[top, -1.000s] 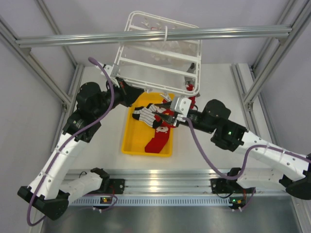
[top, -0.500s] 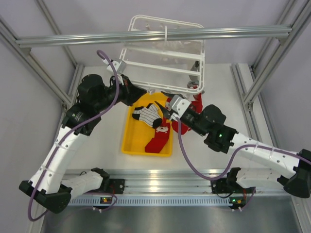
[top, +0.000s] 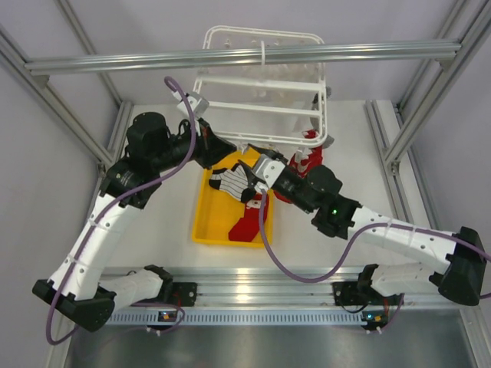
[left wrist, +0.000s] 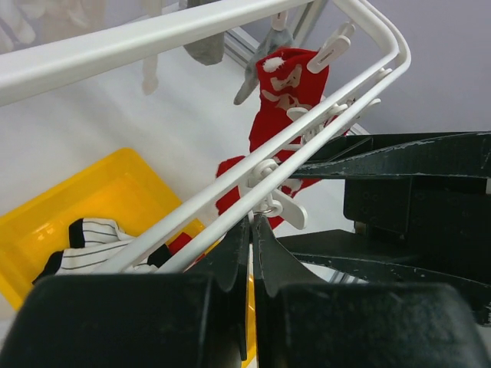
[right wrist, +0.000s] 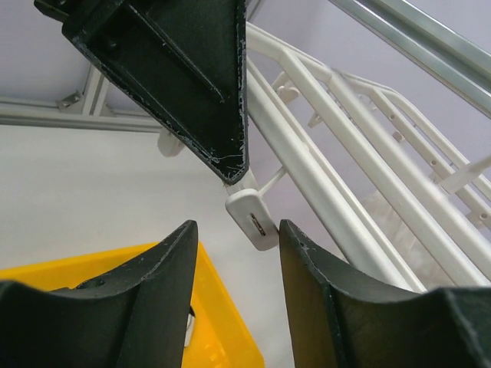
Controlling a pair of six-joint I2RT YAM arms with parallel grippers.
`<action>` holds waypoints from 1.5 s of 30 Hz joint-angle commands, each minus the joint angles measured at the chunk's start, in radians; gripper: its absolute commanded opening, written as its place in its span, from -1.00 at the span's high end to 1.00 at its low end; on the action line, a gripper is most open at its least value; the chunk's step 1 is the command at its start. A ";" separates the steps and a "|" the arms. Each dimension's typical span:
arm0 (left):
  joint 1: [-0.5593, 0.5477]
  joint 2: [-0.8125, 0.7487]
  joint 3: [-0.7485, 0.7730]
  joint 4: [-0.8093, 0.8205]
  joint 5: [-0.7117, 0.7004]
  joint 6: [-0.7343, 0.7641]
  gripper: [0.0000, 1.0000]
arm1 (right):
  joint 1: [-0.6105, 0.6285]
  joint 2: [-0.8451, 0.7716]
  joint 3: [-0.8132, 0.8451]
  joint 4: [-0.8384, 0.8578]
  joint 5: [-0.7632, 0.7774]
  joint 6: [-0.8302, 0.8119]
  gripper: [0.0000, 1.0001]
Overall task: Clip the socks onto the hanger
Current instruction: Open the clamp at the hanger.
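The white hanger [top: 261, 83] hangs under the beam. My left gripper [top: 221, 148] is shut on its near left corner, and in the left wrist view the jaws [left wrist: 252, 221] meet at the rail [left wrist: 153, 34] beside a clip. A red sock [top: 311, 157] [left wrist: 288, 84] hangs clipped at the right end. My right gripper [top: 257, 170] [right wrist: 236, 230] is open just below that corner, and a dangling white clip [right wrist: 249, 218] hangs between its fingertips without being pinched. A striped sock [top: 230, 182] [left wrist: 96, 249] and a red sock [top: 247, 222] lie in the tray.
The yellow tray [top: 203, 222] sits on the table below the hanger, between the two arms. A grey aluminium beam [top: 230, 57] crosses overhead in front of the hanger. Frame posts [top: 107, 146] stand at both sides.
My left arm has swung the hanger round to the right until it hangs squarer. My right gripper has opened wider and moved from the tray to the clip at the near corner.
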 commanded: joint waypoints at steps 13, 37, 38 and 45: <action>-0.004 0.046 0.055 -0.011 0.146 -0.014 0.99 | -0.051 0.025 0.040 0.043 -0.043 -0.017 0.62; -0.005 -0.112 -0.123 0.241 -0.060 -0.185 -0.15 | -0.058 0.069 0.278 -0.322 -0.148 0.266 1.00; -0.005 -0.110 -0.124 0.251 -0.060 -0.189 -0.16 | -0.058 0.074 0.284 -0.330 -0.149 0.270 1.00; -0.005 -0.089 -0.117 0.247 -0.095 -0.195 -0.16 | -0.056 0.087 0.312 -0.354 -0.136 0.269 1.00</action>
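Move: The clip I go for hangs at my right hand's tips, its middle about 2 cm ahead and 1 cm left, level with the hand. My left fingers still pinch its upper end, so from the left hand its middle is about 1 cm ahead and 2 cm right. From my right hand the hanger's front bar is some 3 cm ahead, straight ahead and 3 cm up; the hung red sock is roughly 3 cm ahead, 16 cm right and 8 cm down. I slide my right hand about 1.5 cm forward until the clip is between its fingertips, then close them on it and keep squeezing while I ease left and up and roll the wrist some 15 degrees. Once the right has hold, my left fingers let go and open past halfway; the left hand draws back about 2.5 cm, rises 2 cm, then comes forward again just under the bar towards the clip. ##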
